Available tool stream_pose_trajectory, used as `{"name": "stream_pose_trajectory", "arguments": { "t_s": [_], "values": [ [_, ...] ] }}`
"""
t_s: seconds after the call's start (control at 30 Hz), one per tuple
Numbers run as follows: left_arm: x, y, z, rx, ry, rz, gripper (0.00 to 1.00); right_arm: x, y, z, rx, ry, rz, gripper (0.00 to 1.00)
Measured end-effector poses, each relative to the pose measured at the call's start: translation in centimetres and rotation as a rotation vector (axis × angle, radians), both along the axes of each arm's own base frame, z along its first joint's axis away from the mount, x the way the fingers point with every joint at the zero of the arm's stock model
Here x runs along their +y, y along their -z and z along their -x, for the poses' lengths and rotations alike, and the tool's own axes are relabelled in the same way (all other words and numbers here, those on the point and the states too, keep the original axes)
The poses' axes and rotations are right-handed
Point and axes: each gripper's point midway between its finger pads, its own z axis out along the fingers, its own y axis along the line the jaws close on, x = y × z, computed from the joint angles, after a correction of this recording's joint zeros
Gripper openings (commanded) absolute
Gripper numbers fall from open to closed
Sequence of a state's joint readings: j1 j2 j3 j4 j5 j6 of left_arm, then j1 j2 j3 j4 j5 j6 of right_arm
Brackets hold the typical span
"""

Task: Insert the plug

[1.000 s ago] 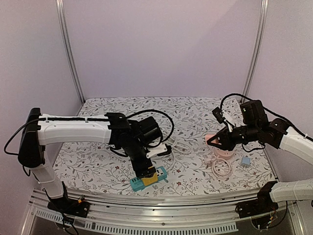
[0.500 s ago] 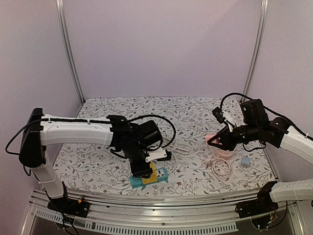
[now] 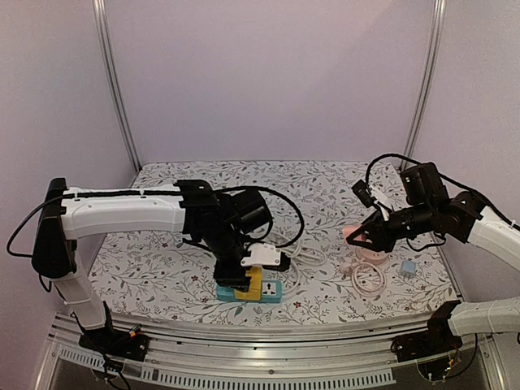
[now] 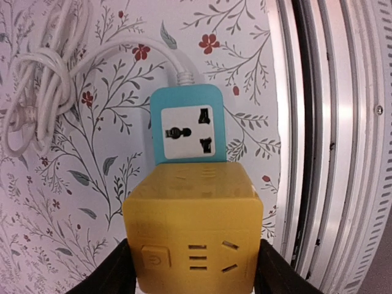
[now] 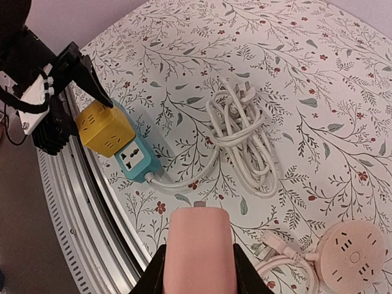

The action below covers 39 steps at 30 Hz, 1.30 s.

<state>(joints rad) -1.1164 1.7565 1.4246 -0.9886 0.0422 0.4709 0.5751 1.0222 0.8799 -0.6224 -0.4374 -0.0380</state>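
My left gripper is shut on a yellow cube adapter that sits on a teal power strip near the table's front edge; one white socket face of the strip shows beyond the cube. Both show in the top view, the cube on the strip, and in the right wrist view, the cube on the strip. My right gripper is shut on a pink plug held above the table at the right.
A coiled white cable from the strip lies mid-table. A round pink socket hub with its pink cord lies at the right, a small blue adapter beside it. The metal rail runs along the front edge.
My left gripper has turned and shifted the yellow cube and teal strip, which now lie more square to the front edge. My right gripper with the pink plug has barely moved.
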Motion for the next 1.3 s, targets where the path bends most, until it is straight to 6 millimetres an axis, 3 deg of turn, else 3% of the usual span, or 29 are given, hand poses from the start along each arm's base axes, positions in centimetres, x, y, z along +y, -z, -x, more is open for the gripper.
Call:
{"name": "stream_pose_trajectory", "arguments": {
  "t_s": [0.17,0.37,0.57,0.6,0.8,0.93,1.17,1.3],
  "values": [
    [-0.5,-0.5,0.8,0.017,0.125,0.016,0.4,0.1,-0.6,0.5,-0.01,-0.035,-0.001,0.0],
    [-1.2,0.5,2.3,0.027,0.23,-0.002,0.46,0.4,-1.2,0.7,-0.023,-0.065,-0.011,0.0],
    [-1.4,2.2,2.2,0.015,0.238,-0.024,0.8,1.1,-0.2,0.8,0.028,-0.097,-0.01,0.0],
    [-1.5,2.2,2.2,0.007,0.238,-0.015,0.97,1.3,0.1,0.8,0.042,-0.105,-0.008,0.0],
    [-1.6,1.9,1.7,-0.032,0.21,0.023,0.99,2.7,1.4,1.6,0.09,-0.163,0.014,0.0],
    [-2.2,-0.4,1.3,-0.073,0.152,0.112,0.99,3.8,2.0,2.5,0.112,-0.21,0.027,0.0],
    [-2.7,-8.3,0.2,-0.166,0.006,0.378,1.0,5.5,2.7,3.9,0.139,-0.292,0.067,0.0],
    [-1.6,-11.7,-0.4,-0.2,-0.116,0.52,1.0,7.0,2.3,4.7,0.132,-0.349,0.084,0.0]
  ]
}}
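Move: The left hand still grips the yellow block on the power strip, whose middle is straight below that hand by some 6 cm; the strip's free socket is level with it and about 6 cm to the right. The right hand holds the pink plug: from it that socket lies roughly 18 cm left, 2 cm back and 11 cm below, with the white cord bundle 9 cm ahead and 10 cm left, and the round pink outlet 10 cm ahead and 6 cm right. Keeping its grip on the yellow block, the left hand draws back about 2.5 cm and down about as much while twisting some 15 degrees clockwise, then opens wide, lets go and rises some 14 cm, tilting its fingers over to point more to the right. The right hand, after lingering nearly in place, carries the pink plug towards the free socket, about 7 cm left, nearly 5 cm back and slightly down, swinging counter-clockwise some 20 degrees with its fingers still shut on the plug. ##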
